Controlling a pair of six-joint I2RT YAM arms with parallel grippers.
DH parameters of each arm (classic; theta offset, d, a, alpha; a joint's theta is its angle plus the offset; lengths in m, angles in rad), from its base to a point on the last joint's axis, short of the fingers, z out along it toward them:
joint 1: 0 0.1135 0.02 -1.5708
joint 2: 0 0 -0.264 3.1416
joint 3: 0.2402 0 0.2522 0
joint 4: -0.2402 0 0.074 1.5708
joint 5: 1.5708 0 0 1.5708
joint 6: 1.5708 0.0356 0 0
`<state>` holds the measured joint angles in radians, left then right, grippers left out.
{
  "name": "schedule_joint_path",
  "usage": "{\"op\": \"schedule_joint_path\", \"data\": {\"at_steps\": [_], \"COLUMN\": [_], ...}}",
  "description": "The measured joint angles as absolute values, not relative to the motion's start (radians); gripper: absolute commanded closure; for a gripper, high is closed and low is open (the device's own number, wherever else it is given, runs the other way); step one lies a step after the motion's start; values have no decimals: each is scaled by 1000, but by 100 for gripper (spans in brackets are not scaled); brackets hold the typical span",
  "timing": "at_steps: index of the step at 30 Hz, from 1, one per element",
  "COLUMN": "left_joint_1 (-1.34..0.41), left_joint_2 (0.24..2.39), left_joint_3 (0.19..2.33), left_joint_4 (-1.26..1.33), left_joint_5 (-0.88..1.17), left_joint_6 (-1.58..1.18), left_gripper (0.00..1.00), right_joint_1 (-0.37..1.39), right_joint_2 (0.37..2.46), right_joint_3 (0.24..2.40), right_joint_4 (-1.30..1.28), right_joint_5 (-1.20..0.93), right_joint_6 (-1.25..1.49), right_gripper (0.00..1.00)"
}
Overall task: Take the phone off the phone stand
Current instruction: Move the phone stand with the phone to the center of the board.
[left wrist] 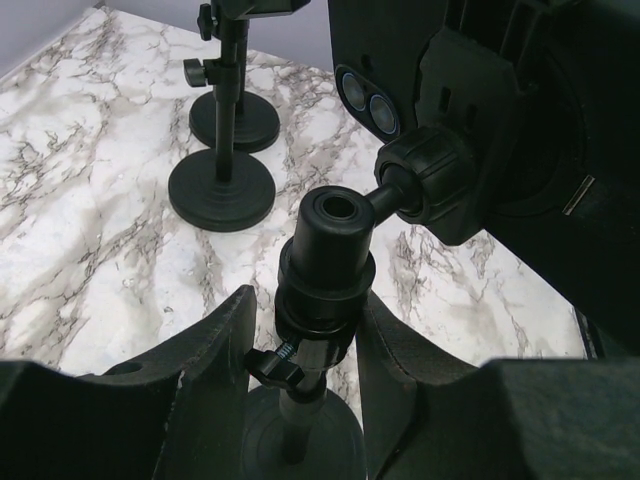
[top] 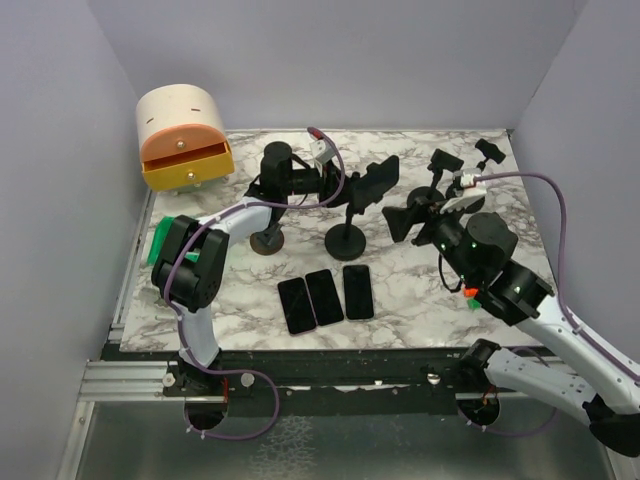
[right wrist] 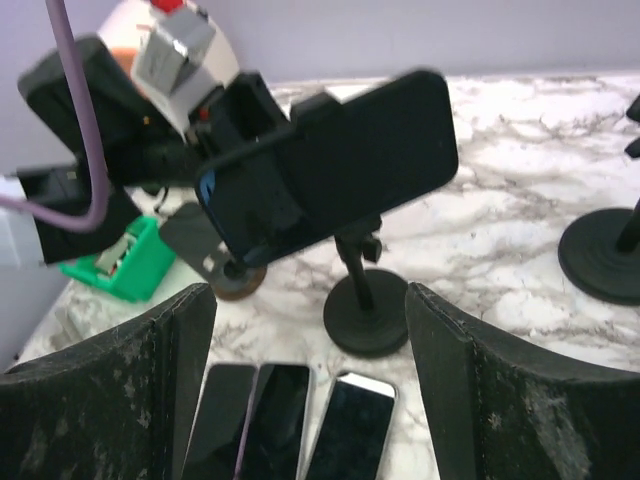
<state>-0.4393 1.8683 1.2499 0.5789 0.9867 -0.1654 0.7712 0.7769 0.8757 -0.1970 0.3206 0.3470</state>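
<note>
A black phone point(right wrist: 340, 165) sits tilted in the clamp of a black phone stand point(right wrist: 365, 310) at mid-table; in the top view the phone point(top: 376, 185) hangs above the stand's round base point(top: 347, 240). My left gripper point(left wrist: 305, 370) is shut on the stand's upright post point(left wrist: 330, 250), one finger on each side of its collar, and the phone's back with two camera lenses point(left wrist: 366, 100) is just above. The left gripper point(top: 343, 190) comes in from the left. My right gripper point(right wrist: 310, 390) is open and empty, a little short of the phone, to the phone's right point(top: 402, 218).
Three dark phones point(top: 325, 295) lie flat side by side in front of the stand. Two more stands point(top: 445, 165) are at the back right, and a round base point(top: 268, 240) sits left of centre. A beige and orange drawer unit point(top: 183, 140) is at the back left.
</note>
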Motion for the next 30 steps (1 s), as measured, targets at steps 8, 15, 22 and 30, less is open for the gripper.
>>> {"op": "schedule_joint_path", "data": {"at_steps": [8, 15, 22, 30], "left_joint_1": [-441, -443, -427, -405], "left_joint_2": [1839, 1765, 1562, 1240], "left_joint_3": [1201, 1140, 1023, 809], "left_joint_4": [603, 596, 606, 588], "left_joint_5": [964, 889, 677, 374], "left_joint_6": [-163, -156, -122, -205], "left_gripper": [50, 17, 1, 1], "right_joint_1": [771, 770, 770, 770], "right_joint_2": [911, 959, 944, 870], "right_joint_3": [995, 1056, 1064, 1053], "right_joint_4": [-136, -119, -120, -117], "right_joint_5": [383, 407, 407, 402], "right_joint_6": [345, 327, 311, 288], "right_gripper": [20, 20, 20, 20]}}
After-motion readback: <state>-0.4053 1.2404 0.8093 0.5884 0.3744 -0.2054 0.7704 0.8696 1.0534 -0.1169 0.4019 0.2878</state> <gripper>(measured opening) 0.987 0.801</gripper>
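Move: The left fingers hold the upper post of the phone stand, its middle about 9 cm straight below them. The stand's phone sits some 6 cm to their right, 2 cm back and 3 cm higher; the nearest flat phone lies 14 cm back, 4 cm right, 20 cm down. From the open right hand that mounted phone is about 12 cm ahead, 4 cm left and 7 cm lower, the stand's middle 13 cm ahead, 10 cm left, 18 cm down. Leftward and upward, after a slow start, the left hand withdraws from the phone stand: its fingers open wide, let go of the post and back away about 12 cm left and 9 cm up, the hand turning some 35 degrees counter-clockwise. The right hand, fingers staying open and empty, rises nearly 8 cm, first reaching forward a little and then easing partly back. ##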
